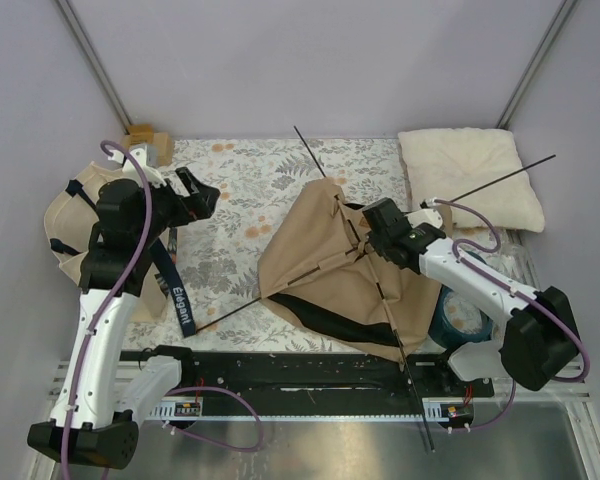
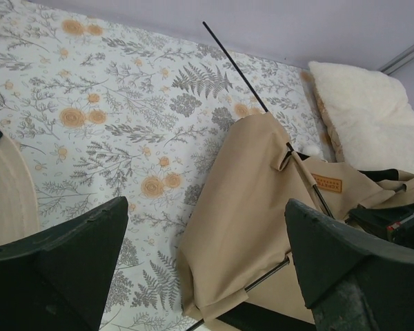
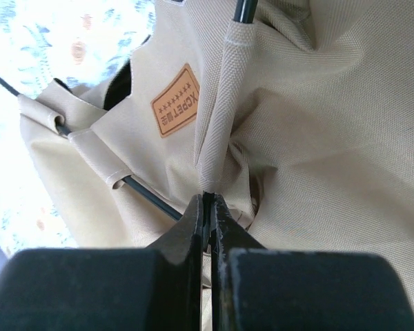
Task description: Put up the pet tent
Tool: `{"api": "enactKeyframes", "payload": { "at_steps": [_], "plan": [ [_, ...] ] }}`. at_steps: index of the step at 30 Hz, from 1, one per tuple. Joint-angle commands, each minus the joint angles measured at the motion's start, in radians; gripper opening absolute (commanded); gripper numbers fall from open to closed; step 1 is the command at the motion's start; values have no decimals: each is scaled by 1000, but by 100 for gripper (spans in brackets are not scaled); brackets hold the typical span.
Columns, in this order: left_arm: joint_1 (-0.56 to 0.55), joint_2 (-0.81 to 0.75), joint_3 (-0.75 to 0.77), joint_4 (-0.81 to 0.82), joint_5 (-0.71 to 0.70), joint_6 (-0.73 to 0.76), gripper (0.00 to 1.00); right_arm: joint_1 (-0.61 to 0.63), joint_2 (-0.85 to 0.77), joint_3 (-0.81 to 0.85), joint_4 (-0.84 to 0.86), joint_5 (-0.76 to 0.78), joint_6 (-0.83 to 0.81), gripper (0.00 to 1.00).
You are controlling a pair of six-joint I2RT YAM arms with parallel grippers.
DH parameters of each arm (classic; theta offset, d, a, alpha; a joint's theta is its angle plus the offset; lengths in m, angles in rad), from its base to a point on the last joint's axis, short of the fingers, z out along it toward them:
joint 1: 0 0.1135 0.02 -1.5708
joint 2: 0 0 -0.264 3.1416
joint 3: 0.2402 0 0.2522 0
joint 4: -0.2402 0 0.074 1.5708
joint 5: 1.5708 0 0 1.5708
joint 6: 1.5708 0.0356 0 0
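Observation:
The pet tent (image 1: 330, 270) lies collapsed on the floral mat, tan canvas with black trim and thin dark poles (image 1: 310, 152) sticking out of it. Its brown label patch (image 3: 174, 100) shows just above my right gripper (image 3: 208, 200). That gripper (image 1: 365, 232) is at the tent's upper right, shut on a thin pole where it leaves a canvas sleeve (image 3: 221, 103). My left gripper (image 1: 202, 200) hangs open above the mat's left side, well away from the tent (image 2: 248, 200). Its fingers (image 2: 69, 262) have nothing between them.
A beige tote bag (image 1: 70, 225) with a dark blue strap (image 1: 180, 295) lies under the left arm. A cream fluffy pillow (image 1: 470, 175) sits at the back right. A teal roll (image 1: 460, 315) lies under the right arm. One pole (image 1: 500, 178) reaches over the pillow.

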Motion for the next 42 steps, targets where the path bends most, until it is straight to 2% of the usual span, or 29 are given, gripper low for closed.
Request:
{"api": "enactKeyframes", "payload": {
  "at_steps": [1,9,17,25,31,36,42],
  "plan": [
    [5,-4,50,22,-18,12,99,3,-89,85,29,79,-96,0],
    [4,-4,-47,59,98,-40,99,-7,-98,174,75,215,-177,0],
    [-18,89,-286,300,384,-241,99,-49,-74,203,142,139,-252,0],
    [-107,283,-288,294,430,-312,99,-64,-101,130,191,77,-306,0],
    [-156,422,-278,268,389,-307,99,-72,-112,91,202,64,-291,0],
    [-177,516,-284,318,376,-260,97,-78,-135,71,213,57,-286,0],
    [-208,614,-303,404,424,-284,92,-81,-163,44,226,44,-271,0]
  ]
}}
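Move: Below the wide-open left hand lies the left corner of the tent, where the left pole comes out: about 8 cm back, 12 cm right and 27 cm down. That pole's free end is some 7 cm farther back and 13 cm left of the corner. The poles' crossing, already pinched in the right hand, is roughly 31 cm right and 1 cm ahead of the left hand, 21 cm lower. From the right hand, the white cushion is about 15 cm ahead and 22 cm right. Dropping about 23 cm and swinging some 13 cm to the right, the left hand comes down towards the tent's left corner and pole, fingers staying wide open while the wrist tips them down about 40 degrees and turns clockwise. Meanwhile the right hand keeps its pinch on the crossing, lifts it nearly 10 cm and slightly forward, tilting its fingertips up, then eases down a little. ##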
